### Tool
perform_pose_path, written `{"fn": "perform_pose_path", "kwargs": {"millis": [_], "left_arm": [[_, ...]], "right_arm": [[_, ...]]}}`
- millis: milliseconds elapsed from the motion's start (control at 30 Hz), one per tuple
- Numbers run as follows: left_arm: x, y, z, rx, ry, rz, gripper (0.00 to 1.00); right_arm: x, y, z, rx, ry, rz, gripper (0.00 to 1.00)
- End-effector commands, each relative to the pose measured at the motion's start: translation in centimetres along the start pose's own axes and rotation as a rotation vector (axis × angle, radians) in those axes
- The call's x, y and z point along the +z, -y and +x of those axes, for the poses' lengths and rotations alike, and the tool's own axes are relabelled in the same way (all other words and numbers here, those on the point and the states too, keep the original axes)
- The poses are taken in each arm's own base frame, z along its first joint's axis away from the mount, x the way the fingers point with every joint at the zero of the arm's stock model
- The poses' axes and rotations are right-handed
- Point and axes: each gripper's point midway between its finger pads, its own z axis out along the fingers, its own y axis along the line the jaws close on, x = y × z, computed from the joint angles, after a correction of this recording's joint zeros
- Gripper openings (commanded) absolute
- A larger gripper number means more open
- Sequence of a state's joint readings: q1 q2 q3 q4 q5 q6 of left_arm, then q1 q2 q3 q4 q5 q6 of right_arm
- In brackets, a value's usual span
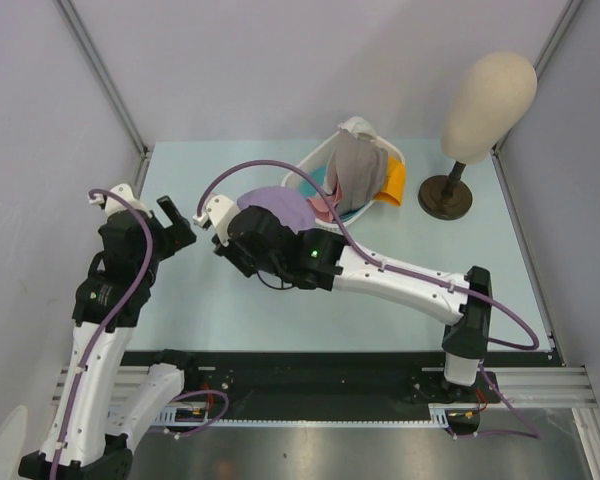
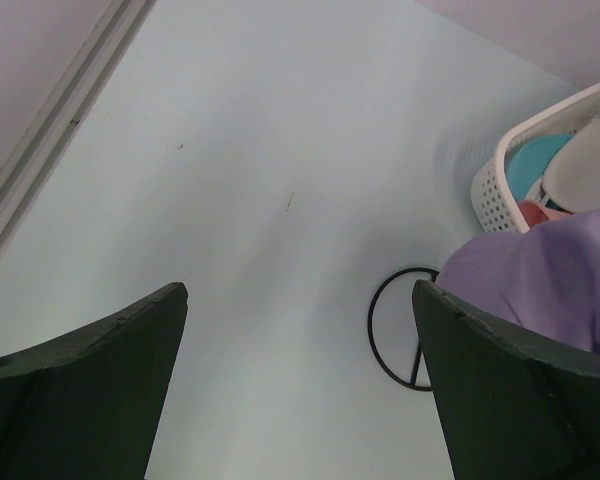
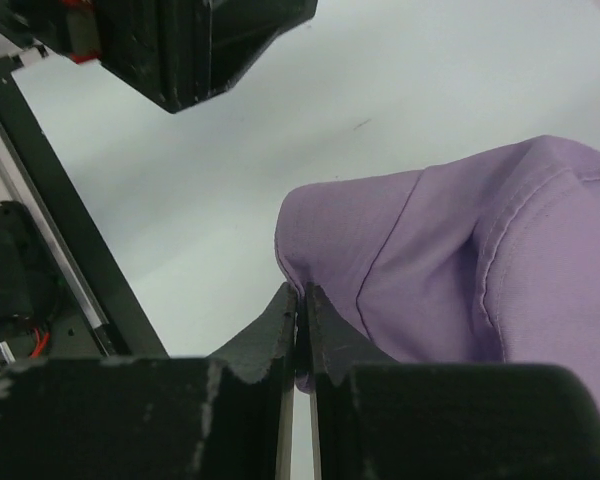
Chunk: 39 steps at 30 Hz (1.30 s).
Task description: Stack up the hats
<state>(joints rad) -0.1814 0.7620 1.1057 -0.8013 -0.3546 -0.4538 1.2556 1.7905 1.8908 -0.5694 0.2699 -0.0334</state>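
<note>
My right gripper (image 3: 302, 292) is shut on a fold at the edge of the lavender hat (image 3: 450, 260). In the top view that hat (image 1: 280, 207) sits bunched at the right wrist, just left of the white basket (image 1: 302, 172), and the right gripper (image 1: 246, 220) is mostly hidden under the wrist. The teal hat (image 1: 325, 181), pink hat (image 1: 322, 207) and orange hat (image 1: 393, 182) lie in the basket. My left gripper (image 1: 175, 228) is open and holds nothing, over the table's left side, a short way left of the lavender hat (image 2: 550, 275).
A grey cap (image 1: 360, 172) lies over the hats in the basket. A beige mannequin head (image 1: 487, 105) on a dark round stand (image 1: 445, 197) is at the back right. A black cable loop sticks out from the right wrist. Grey walls close in both sides.
</note>
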Motion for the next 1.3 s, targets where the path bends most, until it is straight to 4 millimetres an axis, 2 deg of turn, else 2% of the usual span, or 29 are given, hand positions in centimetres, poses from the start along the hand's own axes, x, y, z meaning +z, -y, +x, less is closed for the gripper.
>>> {"fn": "perform_pose_path", "kwargs": {"millis": [0,133,233,333,367,400,500,567,600,667,767,800,833,900,933,1000,1033,1067,1133,1167,1233,1267], "left_arm": [[-0.3,-0.8,0.4,-0.019,0.005,-0.024,1.00],[-0.4,-0.8,0.7,-0.024,0.004,-0.016,1.00],[-0.1,-0.6,1.1,-0.021,-0.007,-0.006,1.00],[0.1,-0.3,1.3,-0.020,-0.018,0.005,1.00],[0.2,-0.3,1.3,-0.022,-0.019,0.007,1.00],[0.2,0.0,1.3,-0.022,-0.019,0.018,1.00],[0.3,0.6,1.0,-0.029,-0.009,0.049,1.00],[0.5,1.2,1.0,-0.029,-0.009,0.075,1.00],[0.6,1.3,1.0,-0.028,-0.009,0.082,1.00],[1.0,1.9,1.3,-0.026,-0.013,0.112,1.00],[1.6,3.3,2.1,-0.025,-0.030,0.185,1.00],[1.8,3.6,2.4,-0.027,-0.038,0.204,1.00],[1.9,4.1,2.8,-0.035,-0.051,0.225,1.00],[2.4,5.2,4.2,-0.065,-0.092,0.284,1.00],[2.6,5.4,4.7,-0.074,-0.106,0.295,1.00],[3.0,5.7,6.2,-0.110,-0.154,0.305,1.00],[3.3,5.6,6.6,-0.120,-0.168,0.295,1.00],[3.6,5.4,7.4,-0.142,-0.193,0.281,1.00],[3.4,5.8,8.2,-0.168,-0.225,0.303,0.98],[3.5,5.6,9.0,-0.197,-0.244,0.297,0.98],[3.2,6.0,9.1,-0.239,-0.238,0.330,0.97],[3.4,5.9,10.0,-0.284,-0.256,0.328,0.97]], "right_arm": [[1.6,-1.4,1.5,-0.005,-0.036,-0.038,0.10],[2.2,-1.3,2.6,-0.008,-0.055,-0.040,0.10],[2.4,-1.8,2.9,-0.013,-0.062,-0.062,0.14],[1.9,-2.2,2.3,-0.011,-0.054,-0.095,0.47],[1.1,-2.7,1.5,-0.009,-0.035,-0.125,0.68],[0.5,-3.0,0.9,-0.014,-0.021,-0.142,0.75],[-2.8,-4.4,-2.1,-0.052,0.065,-0.188,0.89],[-4.5,-4.8,-3.4,-0.049,0.101,-0.205,0.94],[-5.9,-4.8,-4.5,-0.036,0.131,-0.213,0.95],[-6.8,-4.2,-5.2,-0.006,0.145,-0.197,0.96],[-7.8,-0.9,-6.4,0.043,0.161,-0.108,0.97],[-7.9,0.3,-6.2,0.061,0.147,-0.086,0.97],[-8.0,2.5,-6.5,0.108,0.153,-0.043,0.97],[-8.0,4.8,-6.1,0.178,0.145,-0.002,0.97],[-8.4,7.4,-6.1,0.217,0.153,0.043,0.97],[-8.7,9.2,-5.6,0.264,0.153,0.071,0.96],[-9.7,10.4,-6.0,0.302,0.178,0.086,0.96],[-9.8,11.9,-5.3,0.321,0.173,0.112,0.96],[-10.7,13.3,-5.5,0.347,0.205,0.134,0.96],[-11.8,14.6,-5.7,0.363,0.227,0.157,0.96],[-12.3,15.6,-5.4,0.379,0.236,0.171,0.96],[-13.1,16.2,-5.5,0.384,0.250,0.183,0.96]]}}
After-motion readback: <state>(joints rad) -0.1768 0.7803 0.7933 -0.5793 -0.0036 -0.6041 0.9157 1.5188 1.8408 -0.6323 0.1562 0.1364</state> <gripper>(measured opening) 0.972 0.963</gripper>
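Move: The right hand already pinches the edge of the purple hat; the wire stand the hat is being laid over lies about 9 cm to this hand's right, some 3 cm farther out and roughly 18 cm lower to its middle. The basket is about 27 cm right and 20 cm ahead, 25 cm below the hand, with the grey hat heaped on it some 30 cm right and 22 cm ahead. From the open left hand the stand is about 18 cm right and level fore-and-aft. The right fingers let go of the purple hat's left edge after lowering it about 5 cm over the wire stand, then the hand slips back towards the base, rises, and swings right and forward, turning clockwise, towards the basket with the fingers wide open. Late on, the open left hand sinks some 9 cm and goes 7 cm right, coming close to the hat's left edge. ##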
